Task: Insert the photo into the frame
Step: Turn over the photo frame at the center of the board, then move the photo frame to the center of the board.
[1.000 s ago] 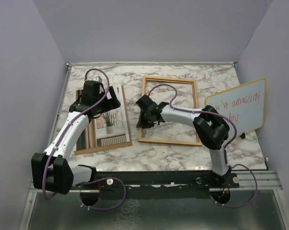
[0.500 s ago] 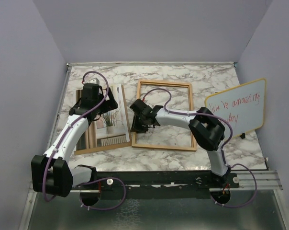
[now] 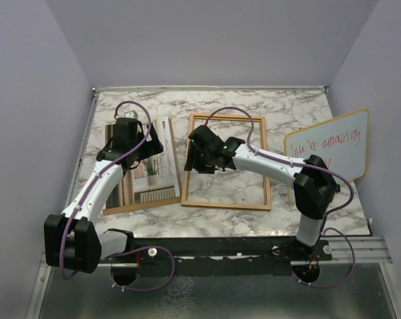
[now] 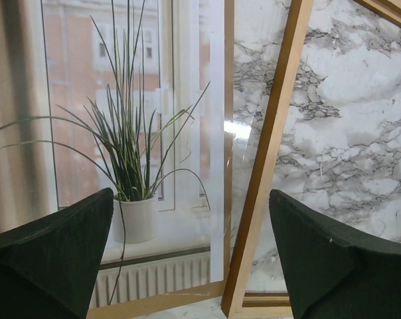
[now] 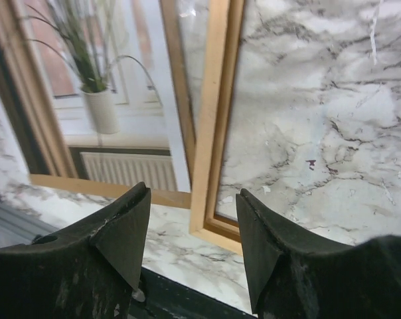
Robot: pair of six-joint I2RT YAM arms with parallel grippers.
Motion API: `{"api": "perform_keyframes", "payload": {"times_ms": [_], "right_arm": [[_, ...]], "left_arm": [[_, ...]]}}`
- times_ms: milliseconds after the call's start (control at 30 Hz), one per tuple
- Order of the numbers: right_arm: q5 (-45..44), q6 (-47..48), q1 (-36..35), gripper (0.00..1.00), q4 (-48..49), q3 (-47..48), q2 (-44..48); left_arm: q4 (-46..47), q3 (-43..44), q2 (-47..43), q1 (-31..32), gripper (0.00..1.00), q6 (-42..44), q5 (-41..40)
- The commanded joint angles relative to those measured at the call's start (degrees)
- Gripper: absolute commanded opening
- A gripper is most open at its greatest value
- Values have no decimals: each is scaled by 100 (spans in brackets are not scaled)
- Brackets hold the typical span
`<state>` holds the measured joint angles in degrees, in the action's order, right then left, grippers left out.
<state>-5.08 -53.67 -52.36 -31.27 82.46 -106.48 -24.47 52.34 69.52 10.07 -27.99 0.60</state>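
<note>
The photo (image 3: 157,174), a print of curtains, a window and a grassy potted plant, lies flat on a brown board at the left of the marble table. The frame (image 3: 226,205), a thin wooden rim with marble showing through it, lies beside it, its left rail almost touching the board. My left gripper (image 3: 135,154) hovers open over the photo's upper part; in the left wrist view the photo (image 4: 121,133) and the frame's rail (image 4: 275,133) show between its fingers (image 4: 54,259). My right gripper (image 5: 194,232) stands open above the frame's left rail (image 5: 217,100), holding nothing.
A yellow-rimmed whiteboard (image 3: 333,149) with red handwriting leans against the right wall. Grey walls close in the table on the left, back and right. A dark rail (image 3: 220,249) with the arm bases runs along the near edge.
The right gripper dragged the frame left until it lay next to the photo's board, then opened and let go of the rail. The left arm has barely moved.
</note>
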Motion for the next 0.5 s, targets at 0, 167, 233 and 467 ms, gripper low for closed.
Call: {"api": "perform_keyframes", "payload": {"times_ms": [0,167,233,467], "right_arm": [[117,399,173,57,318,16,282],[1116,234,503,44,1434,92,-76],[1475,184,609,40,1761,323,-379],[1716,224,656,39,1443,1638,-1712]], "left_arm": [[92,-85,15,-40,98,30,63],[107,-191,88,-39,87,-94,41],[123,-241,180,-40,81,-196,50],[187,-204,530,-55,73,-545,-462]]}}
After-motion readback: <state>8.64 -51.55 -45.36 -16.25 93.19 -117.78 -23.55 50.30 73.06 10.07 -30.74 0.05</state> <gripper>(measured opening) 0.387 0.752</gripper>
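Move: The left gripper hangs over the photo, whose middle lies about 2 cm to its left, 1 cm ahead and some 14 cm below. The turned-over frame's middle is about 27 cm to its right and 3 cm ahead. From the right gripper, the photo's middle is roughly 16 cm left, 6 cm ahead and 9 cm down, while the frame's middle lies 13 cm right and 8 cm ahead, with its left bar close below. Swing the empty right gripper off the frame's left side towards the photo, about 8 cm forward and 6 cm left. Lift it a few centimetres first, then let it sink slightly, rolling its left side up by some 15 degrees while its fingers narrow partway. Meanwhile lower the left gripper about 3 cm towards the photo, faster at the end, and close its wide-open fingers by a quarter. Touch nothing with either. ##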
